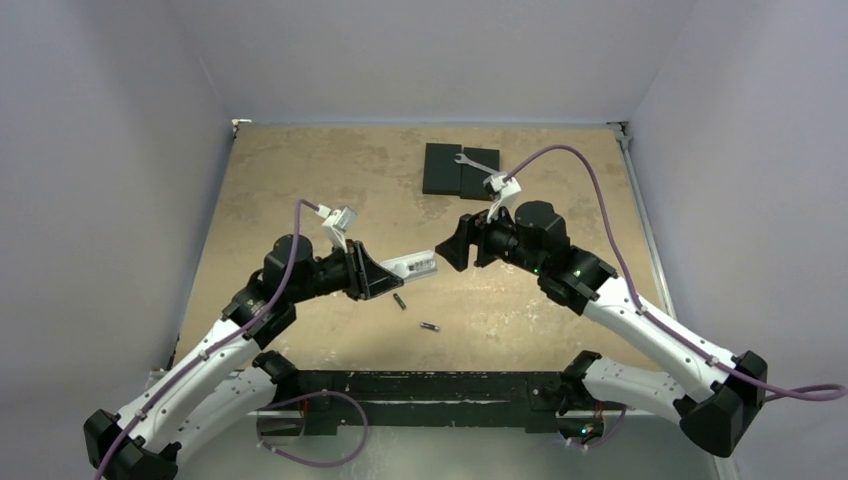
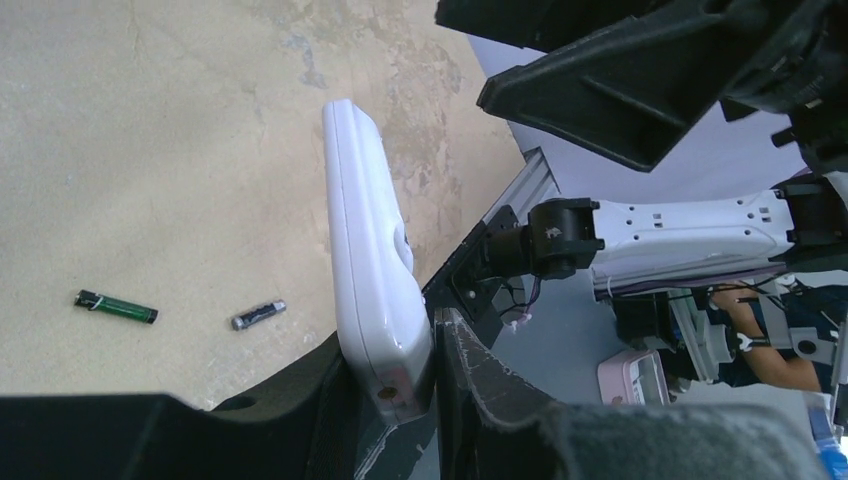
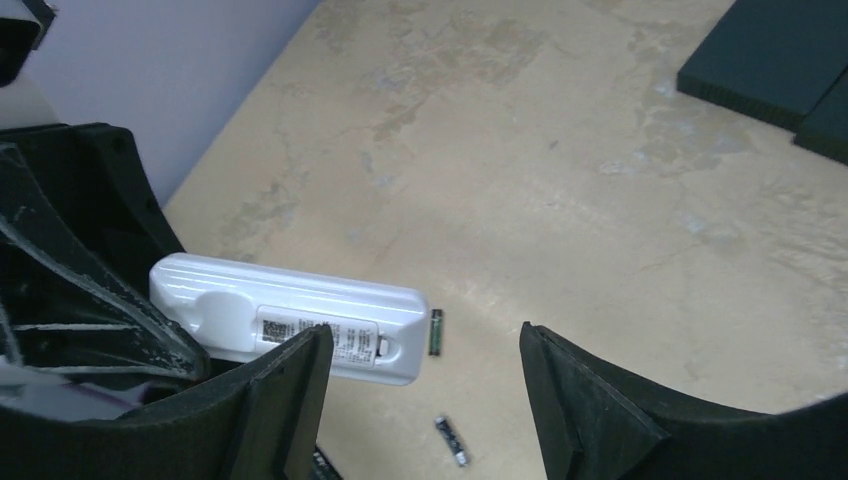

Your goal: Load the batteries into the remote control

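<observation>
The white remote control (image 1: 413, 266) is held off the table, with my left gripper (image 1: 385, 275) shut on one end of it. In the left wrist view the remote control (image 2: 370, 250) stands edge-on between the gripper's (image 2: 395, 345) jaws. Its plain back with a printed label shows in the right wrist view (image 3: 290, 315). My right gripper (image 1: 452, 243) is open just beyond the remote's free end, its jaws (image 3: 425, 340) wide apart and holding nothing. Two batteries lie on the table below: one green-striped (image 1: 400, 301) (image 2: 116, 306) (image 3: 436, 332), one dark (image 1: 429, 326) (image 2: 258, 314) (image 3: 451, 440).
Two black flat blocks (image 1: 460, 170) (image 3: 770, 55) lie at the back of the table with a silver wrench (image 1: 478, 163) on them. Purple cables loop over both arms. Grey walls close in the table on three sides.
</observation>
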You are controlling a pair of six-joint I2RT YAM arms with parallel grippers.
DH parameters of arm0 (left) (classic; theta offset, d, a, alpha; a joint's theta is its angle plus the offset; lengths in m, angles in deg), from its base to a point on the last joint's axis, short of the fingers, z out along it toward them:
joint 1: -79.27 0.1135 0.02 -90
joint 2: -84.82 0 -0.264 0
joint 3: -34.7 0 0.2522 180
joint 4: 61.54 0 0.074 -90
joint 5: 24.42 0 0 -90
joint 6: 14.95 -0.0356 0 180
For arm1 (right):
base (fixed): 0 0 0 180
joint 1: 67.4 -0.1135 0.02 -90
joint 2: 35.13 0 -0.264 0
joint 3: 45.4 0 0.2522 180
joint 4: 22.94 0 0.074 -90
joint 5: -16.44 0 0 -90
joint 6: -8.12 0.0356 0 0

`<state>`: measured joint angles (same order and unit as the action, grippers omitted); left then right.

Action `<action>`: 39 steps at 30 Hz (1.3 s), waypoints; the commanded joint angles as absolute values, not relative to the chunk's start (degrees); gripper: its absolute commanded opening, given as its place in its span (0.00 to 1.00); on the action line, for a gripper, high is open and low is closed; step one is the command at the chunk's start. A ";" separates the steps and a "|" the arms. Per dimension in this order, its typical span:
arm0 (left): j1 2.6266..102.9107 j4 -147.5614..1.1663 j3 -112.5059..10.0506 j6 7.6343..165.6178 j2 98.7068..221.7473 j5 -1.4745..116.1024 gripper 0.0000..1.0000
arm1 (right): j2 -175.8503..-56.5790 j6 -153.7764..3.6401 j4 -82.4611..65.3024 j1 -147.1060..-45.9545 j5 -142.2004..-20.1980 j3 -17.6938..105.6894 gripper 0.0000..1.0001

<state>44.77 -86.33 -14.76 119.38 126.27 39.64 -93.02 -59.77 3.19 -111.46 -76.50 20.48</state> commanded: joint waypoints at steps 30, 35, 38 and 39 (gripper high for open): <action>45.00 -68.67 -10.99 123.54 123.93 29.33 0.00 | -88.08 -43.72 -14.57 -105.20 -109.47 10.72 0.75; 45.04 -67.74 -10.61 124.30 123.79 29.05 0.00 | -87.61 -43.46 -14.88 -105.24 -109.18 10.44 0.75; 44.99 -67.62 -10.74 124.37 123.59 29.02 0.00 | -87.52 -43.71 -14.29 -105.13 -108.90 10.40 0.75; 44.99 -67.50 -10.74 124.38 123.58 29.01 0.00 | -87.40 -43.86 -14.11 -105.19 -108.63 10.38 0.75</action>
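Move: The remote, held by one end in the left hand, has its middle about 9 cm to the right hand's left, 3 cm back and 2 cm below it. The green battery lies on the table some 12 cm left and 7 cm back of the right hand, the silver battery about 6 cm left and 12 cm back, both around 21 cm down. From the left hand, the remote's middle is roughly 5 cm right and 3 cm ahead, about level. Right hand, open, draws back about 6 cm, turning counter-clockwise towards the remote; left, still gripping, rises 2–3 cm. ##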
